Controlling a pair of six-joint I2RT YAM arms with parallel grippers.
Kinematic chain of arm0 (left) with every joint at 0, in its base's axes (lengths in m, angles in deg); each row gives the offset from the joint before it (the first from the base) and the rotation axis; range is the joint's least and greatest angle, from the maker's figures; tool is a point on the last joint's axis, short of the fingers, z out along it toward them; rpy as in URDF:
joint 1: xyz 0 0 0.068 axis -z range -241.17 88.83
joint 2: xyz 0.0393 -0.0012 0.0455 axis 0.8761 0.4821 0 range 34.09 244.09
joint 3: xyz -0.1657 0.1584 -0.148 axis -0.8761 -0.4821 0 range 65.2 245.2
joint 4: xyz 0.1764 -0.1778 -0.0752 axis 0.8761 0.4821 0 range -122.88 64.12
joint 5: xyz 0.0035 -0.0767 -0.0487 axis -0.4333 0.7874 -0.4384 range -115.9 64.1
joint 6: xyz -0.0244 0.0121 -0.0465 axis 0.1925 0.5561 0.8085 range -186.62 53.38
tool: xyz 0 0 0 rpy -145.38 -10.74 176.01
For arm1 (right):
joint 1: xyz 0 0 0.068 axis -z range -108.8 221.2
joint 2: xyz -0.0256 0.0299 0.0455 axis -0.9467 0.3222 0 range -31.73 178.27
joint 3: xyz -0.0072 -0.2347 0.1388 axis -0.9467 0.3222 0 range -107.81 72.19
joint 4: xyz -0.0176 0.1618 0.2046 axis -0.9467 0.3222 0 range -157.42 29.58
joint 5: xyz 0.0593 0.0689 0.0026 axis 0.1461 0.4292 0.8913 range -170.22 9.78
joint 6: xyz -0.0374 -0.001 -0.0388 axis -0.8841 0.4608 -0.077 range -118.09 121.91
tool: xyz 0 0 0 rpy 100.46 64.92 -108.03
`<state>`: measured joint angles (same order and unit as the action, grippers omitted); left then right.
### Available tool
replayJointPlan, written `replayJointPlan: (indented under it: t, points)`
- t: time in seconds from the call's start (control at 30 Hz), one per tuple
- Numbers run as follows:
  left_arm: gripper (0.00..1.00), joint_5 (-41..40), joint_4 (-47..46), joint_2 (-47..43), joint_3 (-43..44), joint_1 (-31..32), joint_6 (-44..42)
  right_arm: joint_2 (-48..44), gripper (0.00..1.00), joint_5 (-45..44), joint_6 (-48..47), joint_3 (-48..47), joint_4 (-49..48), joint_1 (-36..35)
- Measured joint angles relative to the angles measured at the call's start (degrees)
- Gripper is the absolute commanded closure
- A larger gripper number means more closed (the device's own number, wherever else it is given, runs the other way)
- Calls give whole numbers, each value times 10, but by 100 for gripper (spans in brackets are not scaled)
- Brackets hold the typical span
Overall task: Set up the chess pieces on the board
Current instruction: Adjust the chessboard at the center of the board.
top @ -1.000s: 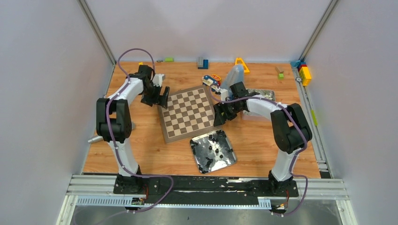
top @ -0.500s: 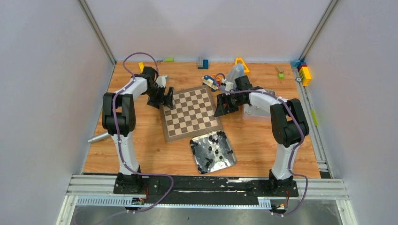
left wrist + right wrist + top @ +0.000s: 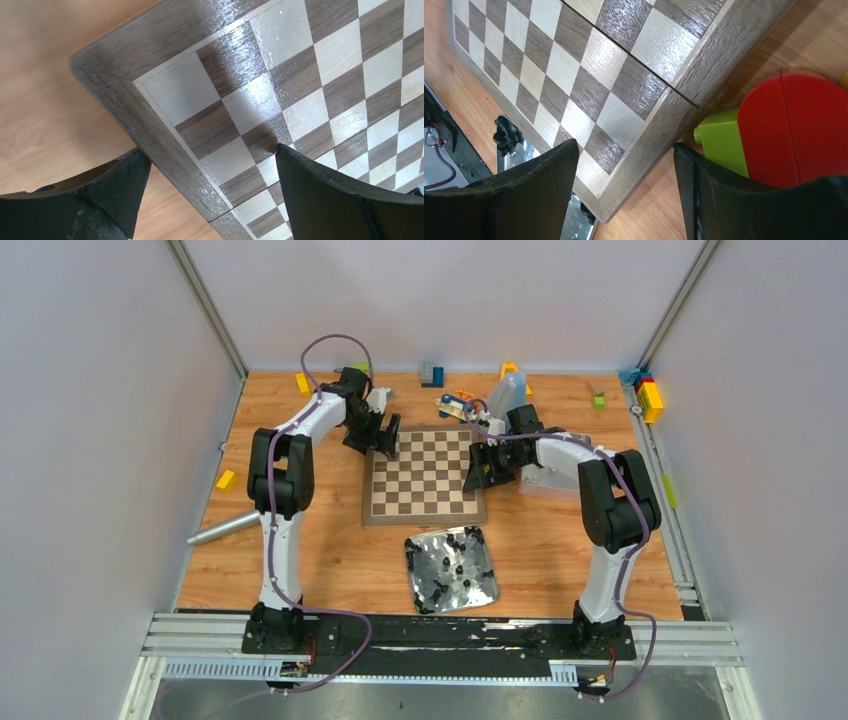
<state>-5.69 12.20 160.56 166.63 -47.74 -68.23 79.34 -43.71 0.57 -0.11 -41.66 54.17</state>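
The board (image 3: 425, 480) lies flat mid-table with no pieces on it. The black chess pieces (image 3: 452, 562) lie heaped in a silver tray (image 3: 418, 548) just in front of it. My left gripper (image 3: 388, 439) is open at the board's far left corner. In the left wrist view the gripper (image 3: 212, 151) straddles the board's (image 3: 280, 65) brown border, one finger over the table and one on the squares. My right gripper (image 3: 478, 468) is open at the board's right edge. In the right wrist view it (image 3: 626, 145) straddles the right edge of the board (image 3: 574, 65).
A green and red toy block (image 3: 774, 130) lies against my right finger. A clear plastic box (image 3: 552, 483) sits under the right arm. Coloured blocks line the back edge, a yellow block (image 3: 227, 479) and a metal cylinder (image 3: 222, 528) lie at left.
The board has turned square to the table and slid right and away. My left gripper moved right with its corner. My right gripper shifted slightly away along its edge.
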Motion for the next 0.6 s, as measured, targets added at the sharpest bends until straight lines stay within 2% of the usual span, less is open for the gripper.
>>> replayJointPlan:
  t: [0.27, 0.6]
  points:
    - [0, -2, 15, 59, 98, 32, -1, -21, 29, -18, -1, 31, -1, 16]
    - [0, 0, 15, 66, 110, 54, 0, -59, 28, -30, -35, 34, 20, 52]
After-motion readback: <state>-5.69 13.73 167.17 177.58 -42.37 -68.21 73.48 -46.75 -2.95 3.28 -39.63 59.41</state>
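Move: About 11 cm to the right and 5 cm back of the left hand lies the middle of the chessboard, just below it, with the left rim between the open fingers. From the right hand that middle is some 12 cm to the left and 3 cm ahead. The red block stands about 7 cm to the right and 5 cm ahead of the right hand; the black-piece tray is roughly 20 cm back, 6 cm to the left; the toy car about 18 cm ahead, 5 cm to the left. Pushing the chessboard to the right, the left hand keeps its outer finger against the left rim near the far corner and goes about 5 cm right and 2 cm forward, early on, turning slightly clockwise. The right hand, astride the right rim, gives way some 5 cm to the right with a similar turn and rises about 1 cm at the end. Both grippers stay open. ##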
